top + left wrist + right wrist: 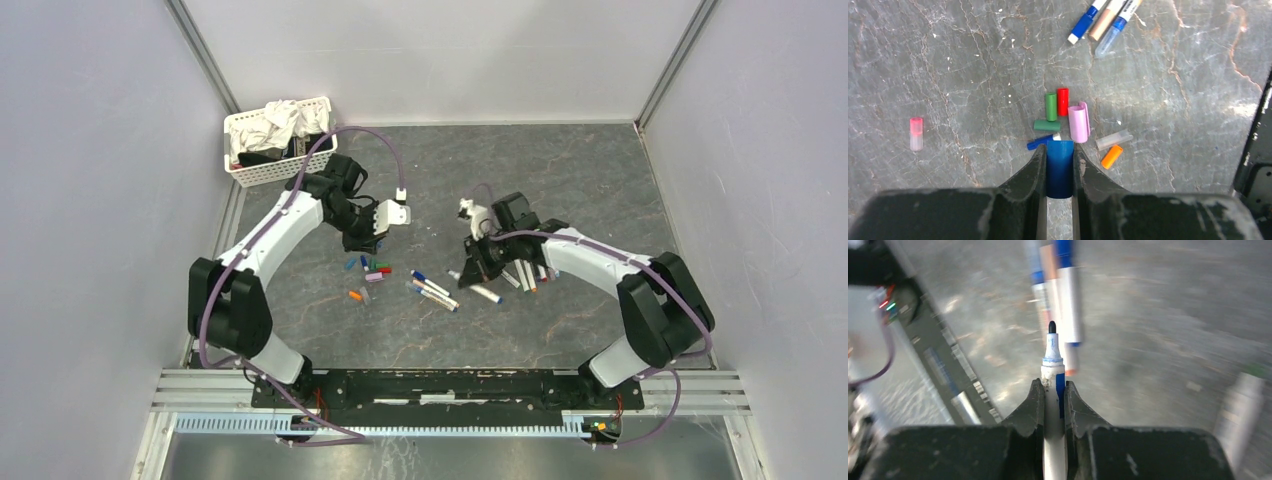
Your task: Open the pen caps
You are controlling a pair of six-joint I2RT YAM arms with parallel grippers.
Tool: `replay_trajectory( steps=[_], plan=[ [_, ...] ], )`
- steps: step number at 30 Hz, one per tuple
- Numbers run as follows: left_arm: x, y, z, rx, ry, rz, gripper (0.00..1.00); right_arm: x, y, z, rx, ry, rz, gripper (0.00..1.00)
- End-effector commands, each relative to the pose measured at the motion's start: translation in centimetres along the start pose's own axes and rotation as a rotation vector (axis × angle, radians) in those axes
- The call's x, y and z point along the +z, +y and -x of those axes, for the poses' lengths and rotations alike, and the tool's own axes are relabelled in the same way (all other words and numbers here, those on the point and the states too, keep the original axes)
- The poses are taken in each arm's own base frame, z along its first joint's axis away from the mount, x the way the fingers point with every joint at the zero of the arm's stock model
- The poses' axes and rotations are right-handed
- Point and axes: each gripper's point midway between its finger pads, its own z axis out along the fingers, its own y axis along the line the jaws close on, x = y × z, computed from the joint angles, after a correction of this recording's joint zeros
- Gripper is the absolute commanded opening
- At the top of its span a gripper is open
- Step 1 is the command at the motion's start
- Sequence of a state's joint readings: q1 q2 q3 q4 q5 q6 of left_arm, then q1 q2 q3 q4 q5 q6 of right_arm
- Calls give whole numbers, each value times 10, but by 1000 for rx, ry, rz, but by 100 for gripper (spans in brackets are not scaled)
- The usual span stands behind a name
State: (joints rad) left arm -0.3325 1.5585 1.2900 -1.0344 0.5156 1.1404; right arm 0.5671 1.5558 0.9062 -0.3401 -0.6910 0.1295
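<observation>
My left gripper (pixel 1059 150) is shut on a blue pen cap (pixel 1059 172), held a little above the table. Just beyond its fingertips lies a cluster of loose pen caps: two green (pixel 1051 106), a red one (pixel 1062 101), a pink one (pixel 1078 123), an orange one (pixel 1111 156) and a clear one (pixel 1114 139). From above, the same cluster (pixel 372 270) lies below the left gripper (pixel 362 242). My right gripper (pixel 1053 387) is shut on a white pen (pixel 1053 360) whose dark tip is bare. In the top view the right gripper (pixel 474 266) hangs mid-table.
A white basket (pixel 275 140) of crumpled cloth stands at the back left. Several pens (pixel 432 290) lie mid-table, and more pens (pixel 525 277) lie under the right arm. A lone red-tipped clear cap (pixel 916 133) lies apart, to the left. The right wrist view is motion-blurred.
</observation>
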Motion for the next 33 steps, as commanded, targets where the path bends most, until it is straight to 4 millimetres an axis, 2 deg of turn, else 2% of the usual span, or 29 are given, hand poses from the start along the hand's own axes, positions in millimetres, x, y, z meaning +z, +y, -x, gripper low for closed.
replay_trajectory(
  steps=[1, 4, 7, 15, 19, 20, 25, 27, 31, 32, 33],
  plan=[
    [29, 27, -10, -99, 0, 78, 8, -53, -80, 32, 63, -167, -442, 0],
    [45, 36, -20, -149, 17, 95, 14, -85, -122, 27, 126, -238, -667, 0],
    [58, 43, -28, -200, 26, 113, 17, -105, -150, 17, 172, -272, -811, 0],
    [79, 45, -39, -263, 47, 89, 20, -111, -180, 4, 210, -273, -931, 0],
    [79, 40, -37, -271, 40, 68, 27, -108, -188, -2, 212, -252, -959, 2],
    [78, 39, -36, -272, 37, 63, 33, -108, -190, -4, 218, -245, -962, 5],
    [62, 38, -25, -255, 12, 84, 46, -103, -192, -8, 220, -224, -952, 26],
    [53, 38, -19, -238, -3, 96, 60, -102, -191, -8, 221, -224, -947, 32],
    [36, 40, -8, -218, -19, 127, 67, -104, -186, -7, 222, -234, -932, 37],
    [32, 40, -4, -216, -26, 132, 95, -105, -184, -6, 222, -241, -928, 37],
    [27, 41, 0, -215, -34, 138, 99, -105, -182, -5, 221, -241, -924, 38]
  ],
)
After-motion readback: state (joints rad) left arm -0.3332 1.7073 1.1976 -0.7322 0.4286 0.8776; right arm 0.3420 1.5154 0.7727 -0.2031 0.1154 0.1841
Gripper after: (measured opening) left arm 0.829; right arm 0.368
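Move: The left gripper holds the blue cap. Its bare spot by the loose caps is about 4 cm ahead and 10 cm below; the green cap is 1 cm ahead, 1 cm right, the red cap 1 cm back, 2 cm right. The right gripper holds the uncapped blue pen. Its place in the pen row is some 10 cm ahead, 17 cm right and 7 cm down, between the orange pen 2 cm left of it and the purple pen 2 cm right. Swing the right gripper right and forward, about 20 cm in all, sinking about 5 cm as the wrist turns clockwise and tips to point down; lower the uncapped pen into the row and part the fingers around it. Meanwhile sink the left gripper about 9 cm and ease forward, turning slightly counter-clockwise, open wide to leave the blue cap in front of the green one, then lift a little. ##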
